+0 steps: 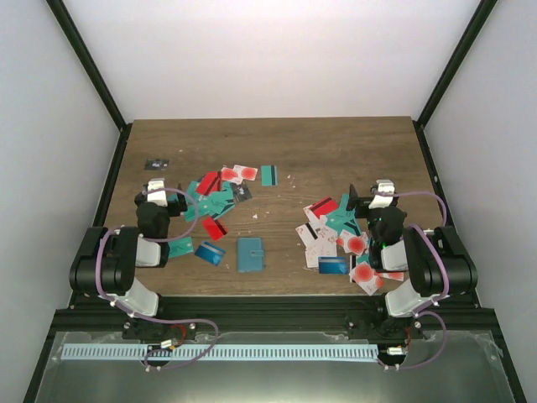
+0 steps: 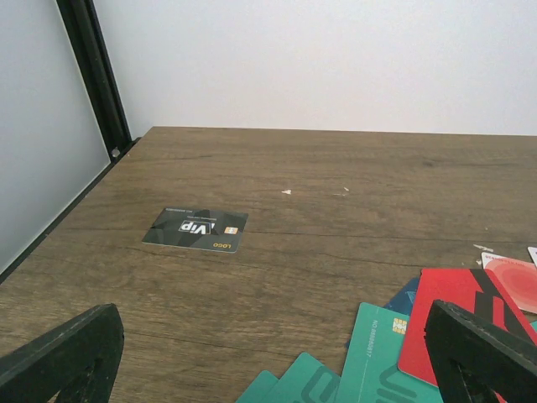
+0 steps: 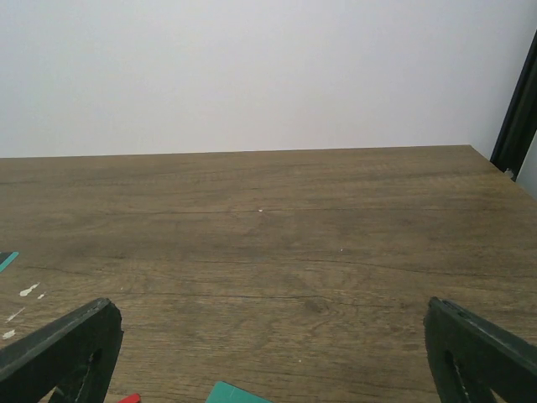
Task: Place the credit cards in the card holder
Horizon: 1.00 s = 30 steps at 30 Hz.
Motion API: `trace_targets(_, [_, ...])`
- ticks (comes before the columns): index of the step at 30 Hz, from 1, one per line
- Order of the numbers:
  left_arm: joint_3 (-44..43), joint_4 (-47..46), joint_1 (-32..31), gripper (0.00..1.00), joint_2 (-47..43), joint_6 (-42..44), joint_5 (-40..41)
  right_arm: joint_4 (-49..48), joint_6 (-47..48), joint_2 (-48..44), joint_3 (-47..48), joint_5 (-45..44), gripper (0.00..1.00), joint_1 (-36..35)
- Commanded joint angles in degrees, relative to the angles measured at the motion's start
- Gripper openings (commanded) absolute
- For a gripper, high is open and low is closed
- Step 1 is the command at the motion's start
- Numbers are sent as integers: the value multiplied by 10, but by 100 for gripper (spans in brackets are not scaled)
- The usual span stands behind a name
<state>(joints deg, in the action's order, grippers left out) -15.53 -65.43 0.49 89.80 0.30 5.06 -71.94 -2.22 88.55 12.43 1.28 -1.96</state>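
The card holder is a closed teal-blue wallet lying flat near the front middle of the table. Credit cards lie in two loose heaps, one at left centre and one at the right. A black card lies alone at the far left. My left gripper is open and empty, low over the table beside the left heap, with teal and red cards by its right finger. My right gripper is open and empty at the far edge of the right heap.
A glossy blue card lies just left of the card holder. A teal card sits apart at the back of the left heap. Black frame posts stand at the table's corners, with white walls behind.
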Motion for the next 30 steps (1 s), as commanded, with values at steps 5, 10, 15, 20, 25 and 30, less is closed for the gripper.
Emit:
trace_targets(5, [-6,-20,-2,100,-4,5,-2,-6,3,-2,10,0,100,6])
trace_targets(10, [-6,-20,-1,100,-4,5,-3,-5,3,-1,11,0,100,6])
trace_targets(15, [-8,-18,-1,100,-3,4,-2,-5,0,0,13,5,100,9])
trace_targets(20, [-12,47,-5,100,-72,13,-3,83,-4,-70,39,-26,100,4])
trace_targets(25, [-138,390,-10,100,-218,-17,54,354,-32,-182,165,-34,100,4])
trace_targets(30, [-326,736,-10,100,-271,-89,62,610,-174,-223,338,-28,100,4])
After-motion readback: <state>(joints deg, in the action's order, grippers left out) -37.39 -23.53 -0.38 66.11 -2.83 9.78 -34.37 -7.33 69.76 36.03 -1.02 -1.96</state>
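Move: The teal card holder lies some 26 cm right of the left hand and 17 cm back, about 12 cm below it. From the right hand it is roughly 37 cm left, 16 cm back and 13 cm down. The left hand has the black VIP card 17 cm ahead and 7 cm left, and the teal cards 10 cm right and 1 cm ahead. The right hand's teal cards lie about 5 cm left and 3 cm back. Straight up, after a wait of a bit over half a second: both empty hands leave their low rest pose together, each climbing about 14 cm away from the cards and still speeding up. The right hand also eases a little forward. Both tip slightly upward, some 5 degrees, with fingers staying wide open and touching nothing. ##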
